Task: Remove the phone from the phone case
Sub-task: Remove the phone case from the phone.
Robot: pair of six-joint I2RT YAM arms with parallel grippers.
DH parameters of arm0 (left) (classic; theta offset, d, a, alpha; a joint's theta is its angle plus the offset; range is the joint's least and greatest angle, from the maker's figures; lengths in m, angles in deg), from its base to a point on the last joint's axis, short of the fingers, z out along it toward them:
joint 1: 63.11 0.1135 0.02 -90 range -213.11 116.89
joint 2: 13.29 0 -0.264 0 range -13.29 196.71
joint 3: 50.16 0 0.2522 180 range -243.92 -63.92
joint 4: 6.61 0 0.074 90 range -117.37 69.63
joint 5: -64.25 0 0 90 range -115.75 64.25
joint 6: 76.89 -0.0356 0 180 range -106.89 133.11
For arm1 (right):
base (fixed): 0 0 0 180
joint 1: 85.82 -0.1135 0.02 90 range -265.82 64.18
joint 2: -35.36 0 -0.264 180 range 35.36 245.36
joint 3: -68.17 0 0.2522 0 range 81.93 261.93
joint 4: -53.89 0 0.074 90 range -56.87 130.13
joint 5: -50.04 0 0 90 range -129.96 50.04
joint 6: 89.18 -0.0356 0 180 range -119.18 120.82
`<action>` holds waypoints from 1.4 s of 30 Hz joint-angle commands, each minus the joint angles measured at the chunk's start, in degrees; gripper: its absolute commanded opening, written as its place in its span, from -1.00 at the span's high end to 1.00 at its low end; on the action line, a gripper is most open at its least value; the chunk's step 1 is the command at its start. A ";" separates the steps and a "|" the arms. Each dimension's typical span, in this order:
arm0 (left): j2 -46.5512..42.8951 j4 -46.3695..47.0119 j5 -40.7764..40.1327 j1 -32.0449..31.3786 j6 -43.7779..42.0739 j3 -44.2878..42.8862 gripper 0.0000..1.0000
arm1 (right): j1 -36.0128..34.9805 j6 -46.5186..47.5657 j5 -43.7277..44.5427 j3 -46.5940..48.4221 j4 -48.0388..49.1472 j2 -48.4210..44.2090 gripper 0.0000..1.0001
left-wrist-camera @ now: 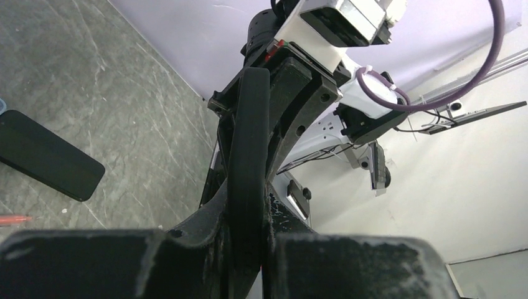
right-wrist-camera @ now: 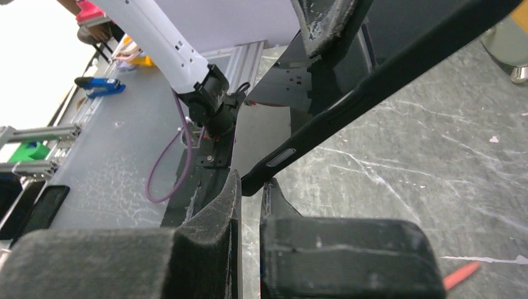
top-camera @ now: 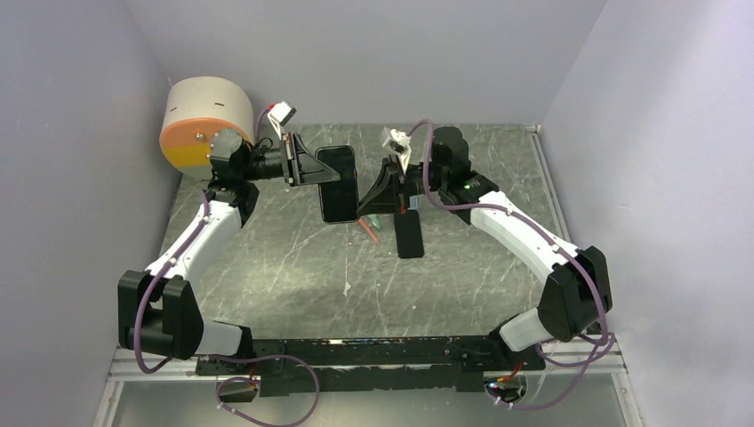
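Observation:
A black phone case hangs upright in the air over the middle of the table, and both grippers hold it. My left gripper is shut on its upper left edge; in the left wrist view the case runs edge-on between the fingers of that gripper. My right gripper is shut on its lower right corner; in the right wrist view the case slants up from that gripper. A black phone lies flat on the table, also in the left wrist view. I cannot tell whether the case holds anything.
A white and orange cylinder stands at the back left corner. A thin red stick lies on the table just left of the phone. Lilac walls close in the table on three sides.

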 commanded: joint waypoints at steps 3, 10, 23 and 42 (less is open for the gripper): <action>-0.38 0.55 -2.78 -0.33 10.91 -4.44 0.95 | -3.55 20.54 0.27 1.58 -13.64 1.45 0.93; 2.87 5.38 -2.37 -0.33 19.73 -4.33 0.95 | -4.94 26.06 3.92 -2.35 -12.72 -0.02 0.87; 0.18 -1.29 -4.60 -0.25 12.19 -3.26 0.95 | -3.64 7.67 8.46 -10.47 7.26 -4.97 0.37; -1.88 8.02 -5.14 -0.41 16.19 -0.27 0.95 | -1.58 -25.14 17.27 -18.42 39.58 -9.15 -0.11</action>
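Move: The right hand's shut fingers already pinch the case rim at the phone's near right corner; the cased phone's middle lies about 5 cm ahead, 5 cm left and 4 cm above them. Far below on the table, roughly 28 cm down, the bare phone is some 9 cm ahead and 13 cm right, the red pen about 11 cm ahead and level sideways. The left hand grips the cased phone, its middle roughly 2 cm back and 2 cm right, 1 cm lower. Still pinching the near right corner of the case, the right hand pulls down and comes free of it, reaching about 6 cm lower. Its fingers then spread wide and it climbs some 8 cm, easing right, back beside the corner. The left hand keeps its grip and tips the phone's far end down, by roughly 20 degrees at most, then slightly back. ##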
